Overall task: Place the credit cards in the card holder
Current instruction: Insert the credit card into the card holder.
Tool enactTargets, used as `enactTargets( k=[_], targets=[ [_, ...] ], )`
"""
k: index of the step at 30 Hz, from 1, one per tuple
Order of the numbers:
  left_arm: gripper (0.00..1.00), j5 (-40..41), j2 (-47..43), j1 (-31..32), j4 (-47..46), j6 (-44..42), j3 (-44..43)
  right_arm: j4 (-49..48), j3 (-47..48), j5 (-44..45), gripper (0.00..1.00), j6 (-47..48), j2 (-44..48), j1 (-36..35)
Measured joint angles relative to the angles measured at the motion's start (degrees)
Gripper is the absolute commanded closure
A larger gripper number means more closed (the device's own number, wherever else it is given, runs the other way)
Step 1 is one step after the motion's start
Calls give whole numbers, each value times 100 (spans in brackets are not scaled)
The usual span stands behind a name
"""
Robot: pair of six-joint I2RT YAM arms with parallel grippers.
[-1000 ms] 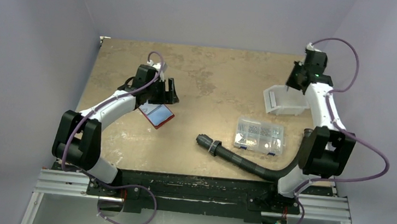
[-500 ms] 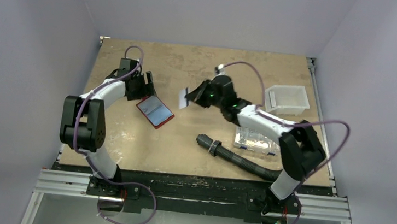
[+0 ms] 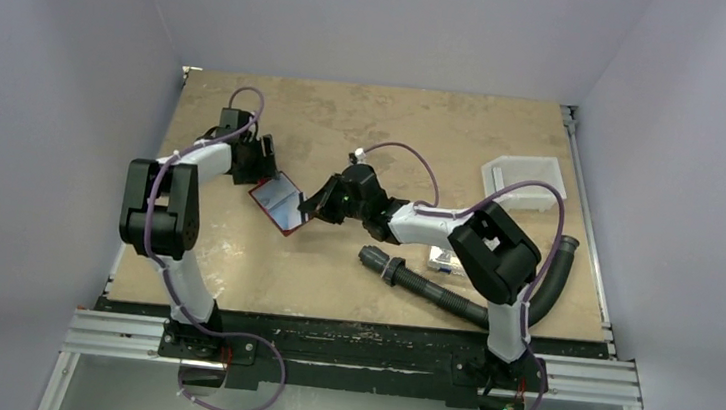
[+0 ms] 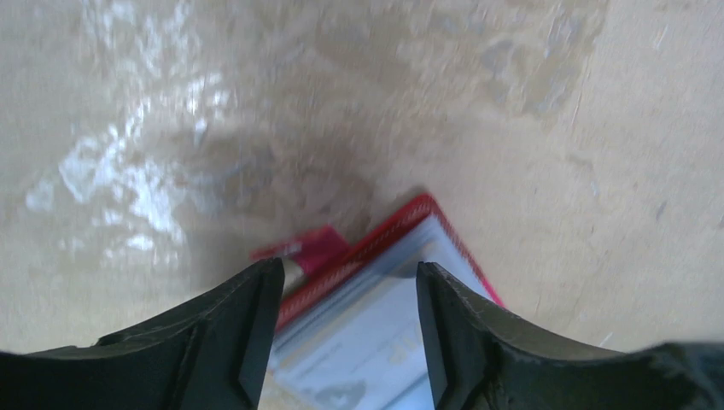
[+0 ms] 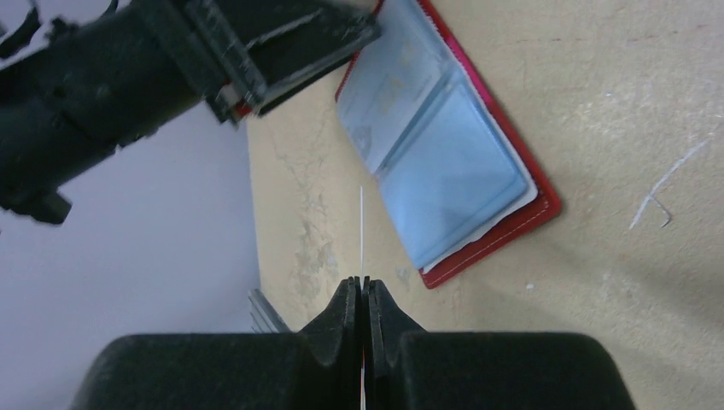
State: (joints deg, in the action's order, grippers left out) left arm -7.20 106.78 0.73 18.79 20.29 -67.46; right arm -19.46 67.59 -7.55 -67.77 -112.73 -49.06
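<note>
The red card holder lies open on the table, its clear blue-tinted sleeves facing up and its red tab at the far edge. My left gripper is open at the holder's far end, and its fingers stand on either side of the holder's corner without clamping it. To the right of the holder, my right gripper is shut on a thin credit card seen edge-on, just short of the holder's near-right edge. In the top view that card shows at the right gripper's fingertips.
A white tray sits at the back right. A clear compartment box is mostly hidden under the right arm. A black corrugated hose lies across the front middle. The left gripper looms close above the holder in the right wrist view.
The right arm swung from the white tray across to the holder, carrying a card. The left gripper drew back to the holder's far end and its jaws narrowed somewhat.
</note>
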Motion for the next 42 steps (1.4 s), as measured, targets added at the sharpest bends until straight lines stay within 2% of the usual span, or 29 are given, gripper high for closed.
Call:
enactTargets(
  k=[4,10,17,24,31,35,42],
  targets=[
    [39,-61,-570,-31,-138,184,734,-61,-2,-55,100,-13,-175,15],
    [38,-256,-1591,-35,177,503,1788,-79,-4,-133,100,96,-197,26],
    [37,-197,-1871,-35,584,560,1851,-81,-13,-367,100,560,-201,94],
    [51,-435,-2350,-35,522,614,1805,-472,-70,-1091,100,833,-402,560],
    [54,-922,-1910,-35,-2,717,1731,-837,125,-1668,100,839,-1113,743],
    [58,-914,-1521,-35,-111,717,1714,-975,236,-1818,100,800,-1248,710],
    [62,-721,-1504,-35,-153,706,1705,-1246,247,-1906,100,664,-1250,706]
  ],
)
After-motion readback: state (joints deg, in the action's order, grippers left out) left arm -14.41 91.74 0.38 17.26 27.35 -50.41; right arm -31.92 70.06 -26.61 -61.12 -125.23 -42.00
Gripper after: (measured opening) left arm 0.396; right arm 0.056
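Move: Just behind and to the right of the left hand lies the open card holder, set askew, its middle about 6 cm back, 4 cm right and 1 cm below. The holder's strap lies some 2 cm left of that hand, level fore and aft. From the right hand, which already pinches a card, the holder's middle is roughly 6 cm left and 9 cm down; the hose's loose end lies about 10 cm back and 15 cm right. Dragging back at table height, the left hand pulls the holder's left end round about 10 cm, lifts some 4 cm, comes about 3 cm forward and slightly right, then settles onto the left page, fingers partly closing. The right keeps its card, sinks about 6 cm over the right page while shifting a little forward, turns counter-clockwise, and rises slightly. ##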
